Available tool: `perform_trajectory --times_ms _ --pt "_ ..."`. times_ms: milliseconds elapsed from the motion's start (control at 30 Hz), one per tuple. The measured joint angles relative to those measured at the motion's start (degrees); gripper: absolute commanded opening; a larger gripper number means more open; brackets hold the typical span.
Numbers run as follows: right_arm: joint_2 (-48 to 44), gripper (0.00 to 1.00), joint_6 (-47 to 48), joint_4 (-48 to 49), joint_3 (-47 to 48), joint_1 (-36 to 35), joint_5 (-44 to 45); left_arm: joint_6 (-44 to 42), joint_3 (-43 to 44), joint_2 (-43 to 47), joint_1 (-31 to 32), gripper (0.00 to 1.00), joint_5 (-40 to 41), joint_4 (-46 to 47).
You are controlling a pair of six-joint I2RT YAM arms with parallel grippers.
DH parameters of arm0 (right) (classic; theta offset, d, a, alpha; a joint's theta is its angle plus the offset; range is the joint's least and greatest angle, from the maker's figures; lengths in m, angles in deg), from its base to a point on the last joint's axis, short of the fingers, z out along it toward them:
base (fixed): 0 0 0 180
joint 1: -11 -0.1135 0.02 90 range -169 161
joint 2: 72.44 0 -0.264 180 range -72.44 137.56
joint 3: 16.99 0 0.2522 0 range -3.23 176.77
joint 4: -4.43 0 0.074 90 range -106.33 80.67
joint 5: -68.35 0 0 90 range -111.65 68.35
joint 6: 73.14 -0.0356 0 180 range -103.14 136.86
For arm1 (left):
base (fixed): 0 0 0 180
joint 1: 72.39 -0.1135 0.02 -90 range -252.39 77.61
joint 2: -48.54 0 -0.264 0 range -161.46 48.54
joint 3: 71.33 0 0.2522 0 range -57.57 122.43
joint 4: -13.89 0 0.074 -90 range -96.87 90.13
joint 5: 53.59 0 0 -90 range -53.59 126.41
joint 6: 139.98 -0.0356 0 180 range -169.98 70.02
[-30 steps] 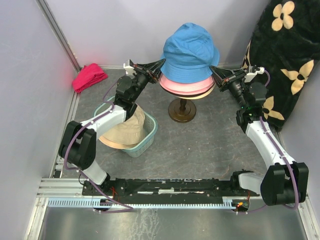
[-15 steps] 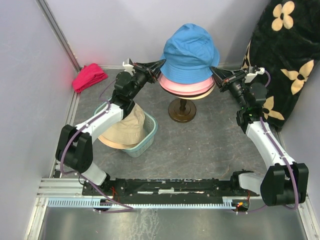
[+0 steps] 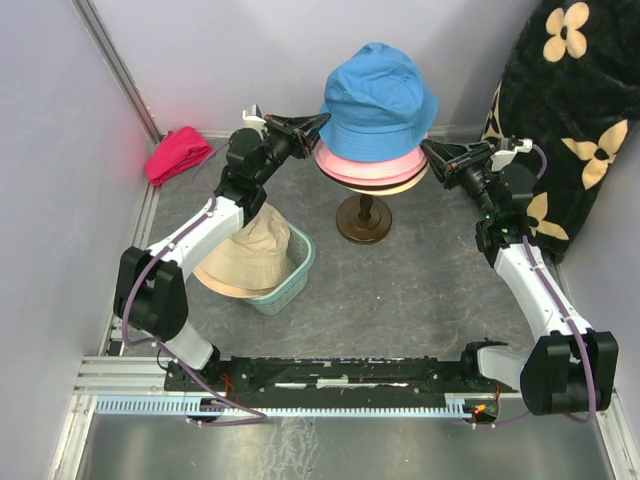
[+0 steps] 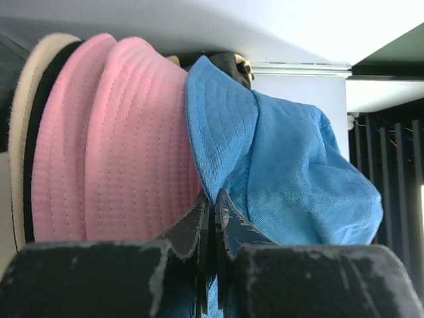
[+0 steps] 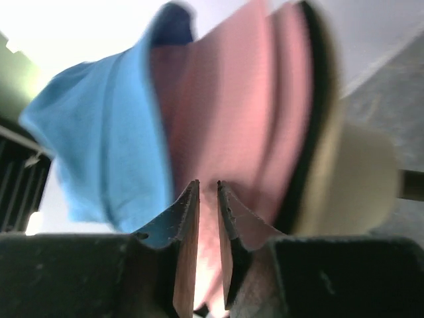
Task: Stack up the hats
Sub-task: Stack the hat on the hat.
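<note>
A blue hat (image 3: 378, 100) tops a stack of hats on a stand, above a pink hat (image 3: 365, 168) and a black and a cream brim below it. My left gripper (image 3: 322, 122) is shut on the blue hat's (image 4: 285, 165) left brim, right beside the pink hat (image 4: 112, 146). My right gripper (image 3: 425, 147) is at the stack's right edge. Its jaws (image 5: 209, 184) stand a little open, with nothing between them and the pink hat (image 5: 232, 99) just beyond. A beige hat (image 3: 250, 255) lies in a teal basket (image 3: 293, 283) at the left.
The stack's dark round stand (image 3: 363, 222) sits mid-table. A magenta-red cloth bundle (image 3: 178, 155) lies in the back left corner. A black flowered fabric (image 3: 570, 120) hangs at the right wall. Grey walls close in the back and left.
My right gripper has opened and let go of the hat stack's edge. My left gripper has moved slightly sideways with the blue brim, and the blue hat sits about as high as before.
</note>
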Motion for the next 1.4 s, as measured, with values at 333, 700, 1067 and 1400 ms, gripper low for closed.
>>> perform_trajectory --times_ms 333,700,1067,1400 --pt "1.11 0.49 4.7 -11.04 0.61 3.58 0.31 -4.87 3.02 -0.92 -2.47 0.03 -3.85 -3.65" --pt "0.98 0.53 7.04 -12.11 8.83 6.84 1.55 -8.44 8.02 -4.28 -5.62 0.04 -10.86 -5.62" --pt "14.62 0.54 1.55 -3.72 16.68 6.88 0.61 -10.08 10.29 -6.14 -6.29 0.03 -14.23 -5.64" --pt "22.01 0.54 -4.04 2.32 23.19 4.74 -1.51 -10.21 12.37 -8.2 -6.62 0.04 -15.91 -5.09"
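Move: The blue hat's middle lies about 7 cm ahead of the right hand, 9 cm to its left and 2 cm above; the fingers, already slightly open, are beside its near right brim. The left hand pinches the opposite brim, with the hat's middle some 11 cm to its right, 3 cm ahead and 2 cm up. The pink hats sit right beneath it, about 4 cm lower than either hand. The beige hat in the basket is roughly 18 cm back and 18 cm left of the left hand, far below. The right hand opens its fingers to about half and comes free of the near right brim, dipping some 5 cm, then rising while it swings about 5 cm out to the right, and then reaches forward past the hat's right side with its fingers open, easing back left and a little up to end about 10 cm farther out beside the blue brim. The left hand keeps its pinch on the left brim and edges about 3 cm forward, its left side rolling up about 10 degrees as it tips up and turns a little clockwise. ##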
